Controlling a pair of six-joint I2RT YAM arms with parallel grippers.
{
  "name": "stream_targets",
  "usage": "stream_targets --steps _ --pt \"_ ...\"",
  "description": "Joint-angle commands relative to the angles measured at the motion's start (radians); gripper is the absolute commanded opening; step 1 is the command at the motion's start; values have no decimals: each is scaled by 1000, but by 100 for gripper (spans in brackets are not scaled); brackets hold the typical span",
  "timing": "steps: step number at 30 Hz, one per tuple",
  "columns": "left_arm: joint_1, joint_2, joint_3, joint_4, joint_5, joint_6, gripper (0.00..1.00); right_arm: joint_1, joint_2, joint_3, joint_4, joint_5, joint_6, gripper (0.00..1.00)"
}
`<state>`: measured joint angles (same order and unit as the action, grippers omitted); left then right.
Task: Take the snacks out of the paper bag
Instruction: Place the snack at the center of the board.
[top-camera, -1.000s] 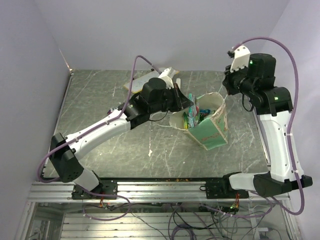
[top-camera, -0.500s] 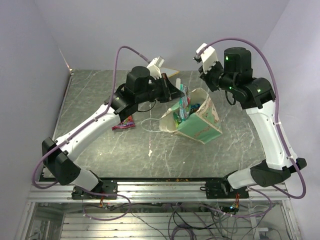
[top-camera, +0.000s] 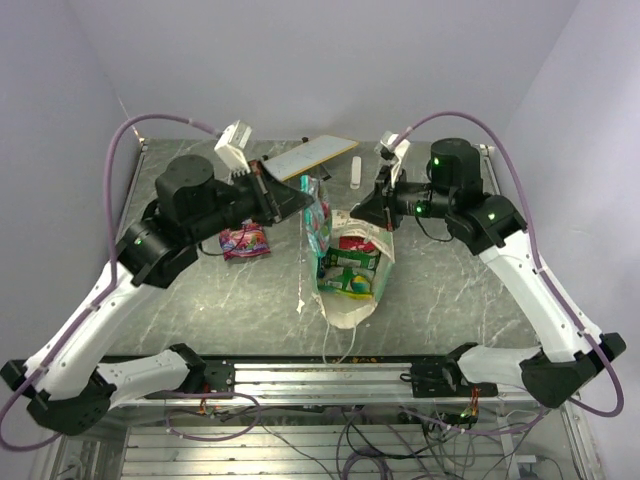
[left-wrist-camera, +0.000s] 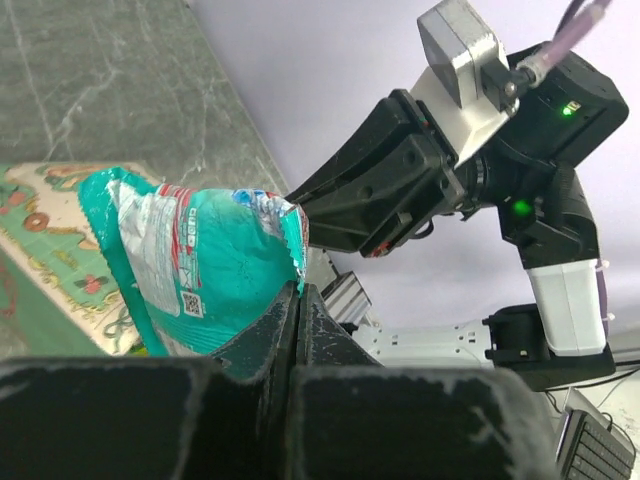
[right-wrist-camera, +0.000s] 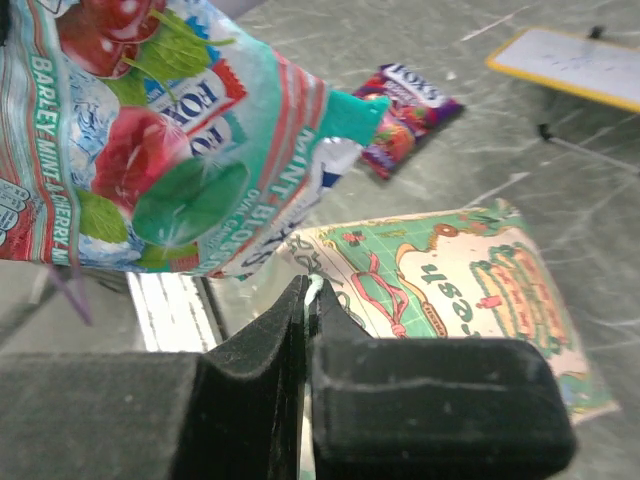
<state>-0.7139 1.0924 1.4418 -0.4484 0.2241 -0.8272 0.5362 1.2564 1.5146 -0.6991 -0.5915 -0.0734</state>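
My left gripper is shut on the top corner of a green snack packet, which hangs in the air left of the paper bag. In the left wrist view the fingertips pinch the packet. My right gripper is shut on a cord handle at the far edge of the mint-green bag, lifting that end. Its near end rests on the table, and a white cord handle trails from it. In the right wrist view the gripper pinches the bag's thin cord handle, with the printed side below. A purple snack packet lies on the table.
A flat white board on black legs stands at the back, with a small white oblong object beside it. The two grippers are close together, facing each other over the bag. The purple packet and the board also show in the right wrist view.
The left gripper has drawn the green packet up and left, out of the bag. The right gripper has swung left with the bag's handle. The bag has turned and shifted toward the near edge.
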Motion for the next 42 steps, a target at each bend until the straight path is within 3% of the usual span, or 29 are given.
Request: stream_targets --steps 1,5,12,17,22,26,34,38,42 --pt "7 -99 -37 -120 -92 -42 7 4 -71 -115 250 -106 297 0" --pt "8 -130 -7 -238 -199 -36 7 4 -88 -159 284 -56 382 0" --pt "13 -49 171 -436 -480 14 7 4 -68 -129 183 17 353 0" --pt "112 29 200 -435 -492 124 7 2 -43 -78 124 83 327 0" --pt "356 155 134 -359 -238 221 7 2 -7 -16 100 123 349 0" --pt "508 215 4 -171 -6 198 7 2 17 14 67 103 343 0" --pt "686 325 -238 300 344 0 7 -1 31 34 49 116 303 0" --pt "698 427 -216 328 415 11 7 -4 54 35 70 93 293 0" --pt "795 486 -298 454 499 -32 7 -5 97 75 57 72 268 0"
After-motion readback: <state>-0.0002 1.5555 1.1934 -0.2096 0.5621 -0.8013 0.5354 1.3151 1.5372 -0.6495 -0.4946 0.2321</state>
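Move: The left hand already has the teal snack hanging from its shut fingers. The purple snack it will be set beside lies about 17 cm ahead, 18 cm to its left and 42 cm below. The paper bag is some 5 cm ahead and 10 cm right, 36 cm down; the drawing board about 37 cm ahead and 3 cm left, 37 cm down. From the right hand, the purple snack lies roughly 13 cm ahead and 25 cm left, 34 cm below. Leftward first, after a short dip back, then forward and down in one curving sweep, the left hand carries the teal snack away from the paper bag to above the purple one, ending some 20 cm farther out, 16 cm left and 23 cm lower. It swings counter-clockwise, then partly back, tips about 25 degrees down and keeps its pinch. The right hand, still holding the paper bag's handle, barely shifts. ##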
